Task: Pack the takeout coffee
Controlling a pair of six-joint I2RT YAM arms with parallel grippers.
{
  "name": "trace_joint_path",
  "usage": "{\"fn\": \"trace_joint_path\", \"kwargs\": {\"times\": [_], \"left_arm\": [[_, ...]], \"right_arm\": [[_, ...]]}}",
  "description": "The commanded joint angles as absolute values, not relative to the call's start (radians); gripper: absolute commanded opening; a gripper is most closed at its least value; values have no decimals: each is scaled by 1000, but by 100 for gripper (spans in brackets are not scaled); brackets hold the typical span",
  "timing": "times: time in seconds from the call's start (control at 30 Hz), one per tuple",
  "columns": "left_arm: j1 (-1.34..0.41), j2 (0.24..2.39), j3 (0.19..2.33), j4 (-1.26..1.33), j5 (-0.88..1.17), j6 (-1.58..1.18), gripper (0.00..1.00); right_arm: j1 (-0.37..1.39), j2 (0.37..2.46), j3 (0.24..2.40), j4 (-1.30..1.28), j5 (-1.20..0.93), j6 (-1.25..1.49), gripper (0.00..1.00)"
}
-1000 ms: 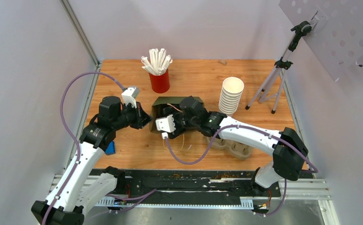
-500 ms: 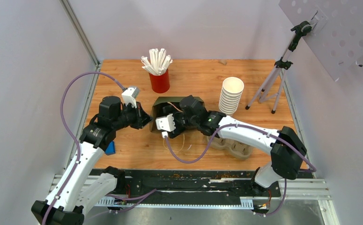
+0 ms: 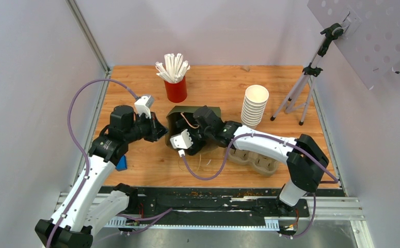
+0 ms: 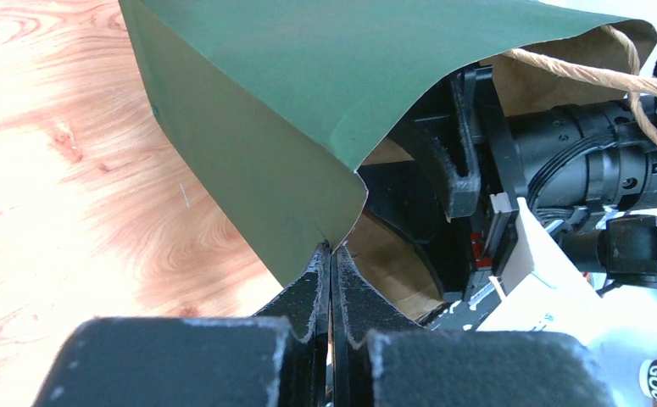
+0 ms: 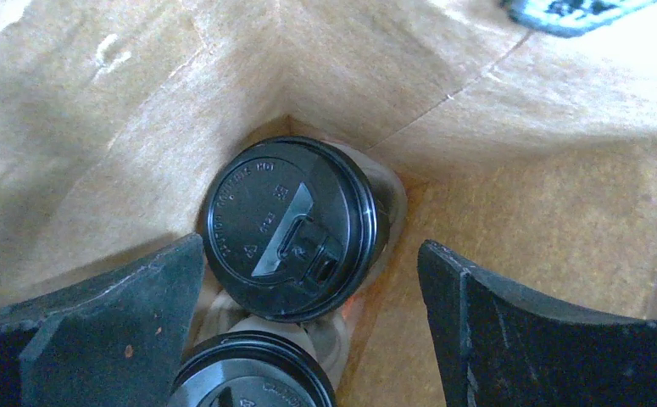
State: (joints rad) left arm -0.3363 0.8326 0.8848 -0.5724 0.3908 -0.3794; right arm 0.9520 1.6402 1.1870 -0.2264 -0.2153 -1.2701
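Note:
A dark green paper bag (image 3: 179, 114) with a brown inside stands mid-table. My left gripper (image 4: 331, 254) is shut on the bag's (image 4: 291, 110) rim corner and holds the mouth apart. My right gripper (image 5: 309, 246) reaches down inside the bag, its fingers (image 5: 477, 322) wide open with nothing between them. Below them stands the takeout coffee (image 5: 295, 227), a cup with a black sip lid, in the bag's corner. It is free of both fingers. A second black-lidded cup (image 5: 253, 373) sits beside it at the frame's lower edge. In the top view the bag hides the cups.
A red cup of white straws (image 3: 175, 89) stands behind the bag. A stack of lidless white cups (image 3: 254, 106) is to its right, with a tripod (image 3: 301, 88) further right. A cardboard cup carrier (image 3: 254, 160) lies under my right forearm. A blue object (image 3: 121, 163) sits by my left arm.
My right arm has shifted left and its wrist has dipped and turned at the bag's mouth. My left arm and the bag have stayed put.

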Motion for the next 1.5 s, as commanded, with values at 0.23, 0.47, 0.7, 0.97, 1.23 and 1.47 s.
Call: {"fn": "trace_joint_path", "kwargs": {"times": [0.23,0.47,0.7,0.97,1.23,1.47], "left_arm": [[-339,828,899,-531,403,-400,0],[-339,827,897,-530,407,-405,0],[-339,820,887,-529,410,-406,0],[-339,819,883,-527,408,-405,0],[-339,817,879,-523,405,-406,0],[-339,818,882,-526,404,-407,0]], "right_arm": [[948,1683,1256,-161,-145,-1381,85],[944,1685,1279,-117,-157,-1262,65],[920,1715,1318,-110,-180,-1144,41],[911,1738,1330,-102,-182,-1104,31],[898,1732,1345,-110,-238,-1017,24],[876,1726,1347,-148,-282,-961,19]]}}
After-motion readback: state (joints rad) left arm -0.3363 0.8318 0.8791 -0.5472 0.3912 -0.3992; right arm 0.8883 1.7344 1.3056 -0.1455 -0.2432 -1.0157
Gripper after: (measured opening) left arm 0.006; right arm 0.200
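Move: The black-lidded coffee cup in the paper bag sits about 7 cm to the right hand's left, 1 cm ahead and 5 cm below its spread fingers. The second coffee cup stands some 6 cm farther out and 5 cm to the right of that first cup, slightly lower. The red straw pot is roughly 17 cm ahead of the right hand and 4 cm left. From the left hand the first cup lies about 5 cm ahead, 5 cm right and 13 cm down. Beside the first cup's lid, inside the bag, the right fingers close from wide open to a narrow gap as the hand goes forward about 4 cm, easing left and, after a slight dip, up by 1 to 2 cm. The wrist swings back the other way after a small first turn, ending some 15 degrees off, partly clockwise. The left fingers stay shut on the bag's rim; whether the right tips touch the lid can't be made out. ##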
